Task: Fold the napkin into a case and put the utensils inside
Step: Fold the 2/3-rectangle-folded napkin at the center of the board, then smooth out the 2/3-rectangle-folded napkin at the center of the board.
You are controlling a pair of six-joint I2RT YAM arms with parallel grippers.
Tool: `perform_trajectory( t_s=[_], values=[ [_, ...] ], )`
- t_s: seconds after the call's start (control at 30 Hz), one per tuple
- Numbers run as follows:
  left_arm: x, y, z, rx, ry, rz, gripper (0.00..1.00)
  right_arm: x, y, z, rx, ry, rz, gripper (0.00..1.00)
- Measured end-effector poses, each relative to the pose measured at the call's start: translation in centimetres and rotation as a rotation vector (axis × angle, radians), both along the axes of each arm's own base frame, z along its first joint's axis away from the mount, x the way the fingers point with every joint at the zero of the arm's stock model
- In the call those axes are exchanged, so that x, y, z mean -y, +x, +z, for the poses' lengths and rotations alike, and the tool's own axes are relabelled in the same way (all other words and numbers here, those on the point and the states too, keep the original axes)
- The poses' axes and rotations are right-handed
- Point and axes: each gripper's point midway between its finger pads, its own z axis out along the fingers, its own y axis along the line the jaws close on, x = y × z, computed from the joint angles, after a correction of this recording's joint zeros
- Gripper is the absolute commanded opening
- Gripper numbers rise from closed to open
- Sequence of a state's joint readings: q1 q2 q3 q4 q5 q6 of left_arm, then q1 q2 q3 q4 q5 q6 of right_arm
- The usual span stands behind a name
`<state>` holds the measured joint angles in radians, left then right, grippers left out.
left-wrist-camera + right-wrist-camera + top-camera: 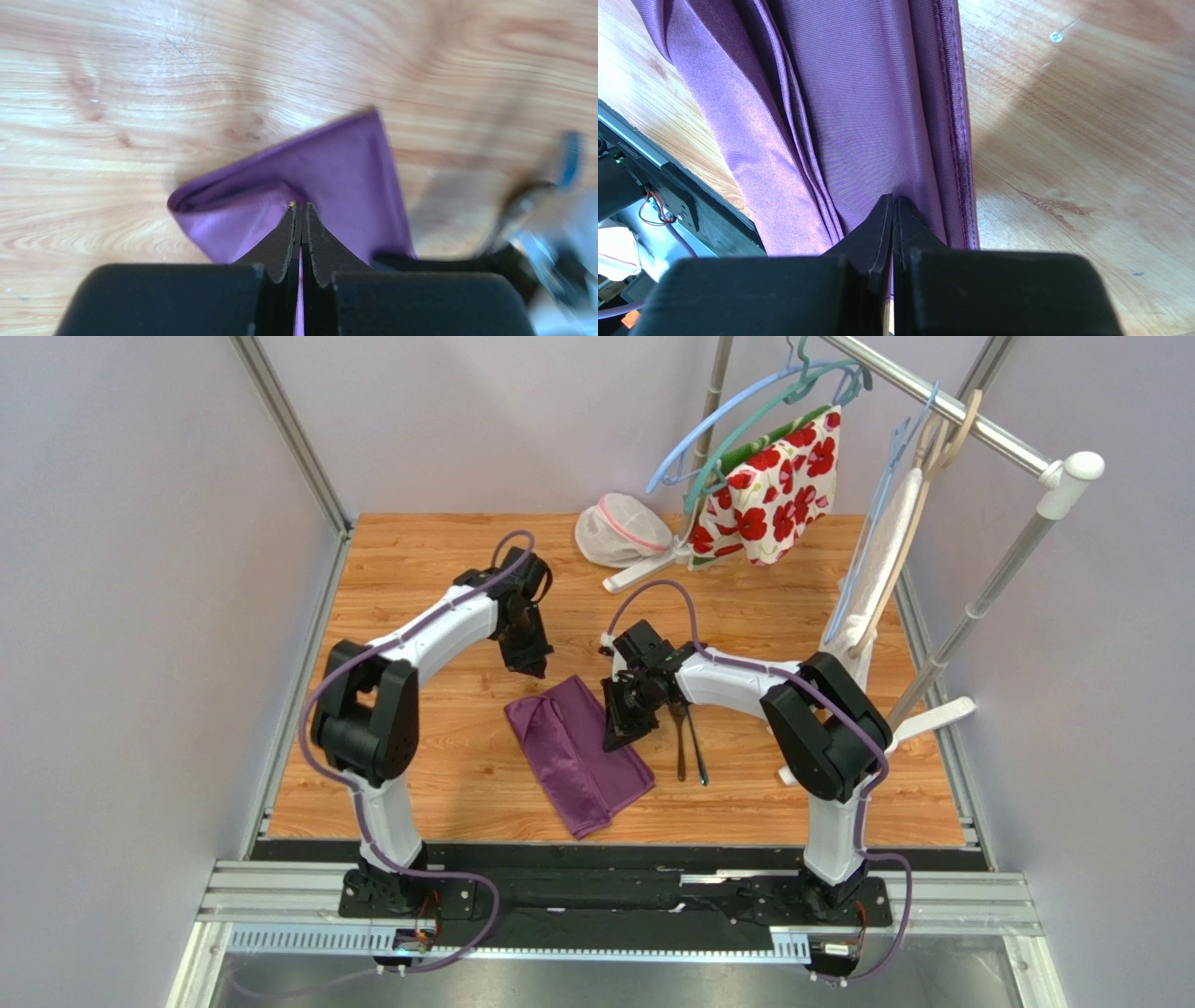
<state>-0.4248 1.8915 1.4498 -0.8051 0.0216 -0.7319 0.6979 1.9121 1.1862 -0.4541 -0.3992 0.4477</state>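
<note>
The plum napkin [578, 763] lies on the wooden table as a folded strip running from far left to near right. My left gripper [530, 669] stands at the strip's far end, its jaws shut, and its tips are in the air, clear of the cloth [351, 175]. At the strip's right edge my right gripper [619, 739] is also shut. Creases in the napkin [864, 105] run past its tips [893, 198] on either side. Two slim dark utensils [687, 742] lie side by side on the wood just right of the right gripper.
A white mesh pouch [617, 529] lies at the far edge of the table. A red-flowered cloth [769, 487] hangs from a hanger on the rail at the back right. The rack's white foot [943, 717] rests by the right edge.
</note>
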Motion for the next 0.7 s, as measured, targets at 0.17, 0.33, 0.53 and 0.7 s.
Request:
perform_trajectory(
  t_s=[0.17,0.33,0.53,0.7],
  values=[
    [0.1,-1.1,4.8,0.110,-0.073,-0.041,0.00,0.0,0.0,0.0,0.000,0.000,0.000,0.00],
    [1.1,-5.3,2.8,0.034,-0.132,-0.092,0.00,0.0,0.0,0.0,0.000,0.000,0.000,0.00],
    [2.2,-8.4,0.2,-0.068,-0.166,-0.122,0.00,0.0,0.0,0.0,0.000,-0.002,0.000,0.00],
    [2.9,-7.8,-0.8,-0.080,-0.183,-0.120,0.00,0.0,0.0,0.0,-0.001,-0.003,0.001,0.00]
  ],
)
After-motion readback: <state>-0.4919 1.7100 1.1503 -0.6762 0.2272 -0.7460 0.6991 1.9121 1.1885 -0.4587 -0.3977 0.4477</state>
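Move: The napkin's middle lies about 12 cm back from the left hand, 7 cm to its right and 5 cm below; the spoon is roughly 8 cm back and 20 cm right, the fork 7 cm back and 22 cm right. From the right hand, whose closed fingertips still rest on the napkin's right part, the napkin's middle is some 2 cm back and 4 cm left. Left hand, fingers shut, arcs up 5 cm, then back 8 cm and slightly right, sinking above the folded flap. ##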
